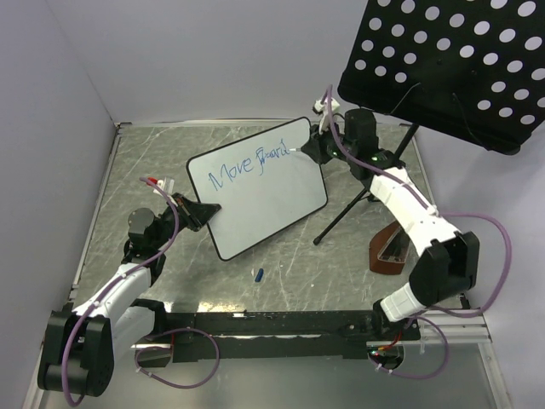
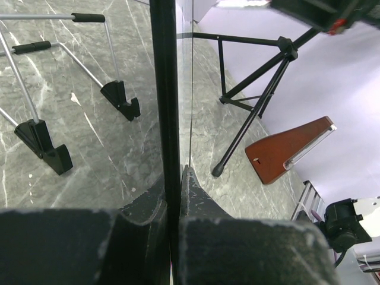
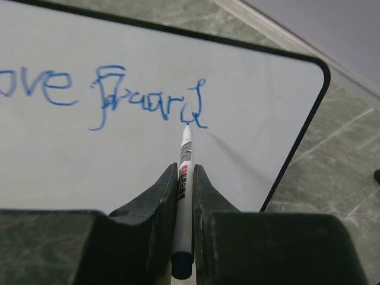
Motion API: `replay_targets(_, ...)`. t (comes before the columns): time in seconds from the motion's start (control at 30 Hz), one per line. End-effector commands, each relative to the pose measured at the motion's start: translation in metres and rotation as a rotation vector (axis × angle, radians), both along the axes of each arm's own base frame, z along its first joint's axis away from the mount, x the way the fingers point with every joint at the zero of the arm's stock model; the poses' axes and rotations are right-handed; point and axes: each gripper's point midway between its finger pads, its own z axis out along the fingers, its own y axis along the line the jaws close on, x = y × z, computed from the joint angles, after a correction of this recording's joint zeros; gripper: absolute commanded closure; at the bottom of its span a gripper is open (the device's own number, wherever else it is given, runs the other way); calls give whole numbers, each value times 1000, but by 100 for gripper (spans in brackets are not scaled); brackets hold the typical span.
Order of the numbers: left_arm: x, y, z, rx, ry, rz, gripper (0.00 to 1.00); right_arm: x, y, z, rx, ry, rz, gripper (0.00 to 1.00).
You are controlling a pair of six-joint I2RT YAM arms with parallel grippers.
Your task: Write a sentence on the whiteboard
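Note:
The whiteboard stands tilted on the marble table, with its black rim seen edge-on in the left wrist view. My left gripper is shut on its left edge. The sentence is one line of blue writing, roughly "Move Forward". My right gripper is shut on a grey marker. The marker's tip touches the white surface at the foot of the last letter, near the upper right corner.
A black perforated music-stand panel overhangs the back right, and its tripod legs stand beside the board. A brown wedge-shaped object sits to the right. A blue cap lies in front. Wire stand feet rest behind the board.

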Motion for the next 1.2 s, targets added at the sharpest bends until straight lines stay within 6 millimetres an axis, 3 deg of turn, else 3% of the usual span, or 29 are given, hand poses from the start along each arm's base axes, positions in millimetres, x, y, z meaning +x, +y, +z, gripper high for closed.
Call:
replay_targets(0.0,-1,-2,2,68,-76,-26,99,-27,3,49,78,-100,68,100)
replay_targets(0.33,-1,-1,2,66,-73,-18,99,-60,6,44,76,-112,173,100)
replay_targets(1.17,-8,1,21,16,-87,8,99,-107,20,36,145,-80,351,100)
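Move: The right hand holds the marker, its tip already clear of the whiteboard. The blank part under the second word lies about 10 cm to the hand's left, roughly level with it fore and aft and some 8 cm below. The final letter d is about 7 cm ahead, 5 cm left and 5 cm lower; "Move" is some 20 cm left, 2 cm ahead and 8 cm lower. From the left hand, that blank part is about 7 cm ahead, 15 cm right and 3 cm higher. Back towards its base goes the right hand, about 9 cm in all, first climbing some 3 cm away from the finished d, then sinking part of the way as it carries the marker down the whiteboard's face without touching, to in front of the blank part below the second word. The wrist turns counter-clockwise about 15 degrees; the fingers keep their hold. The left hand keeps pinching the whiteboard's left edge. ##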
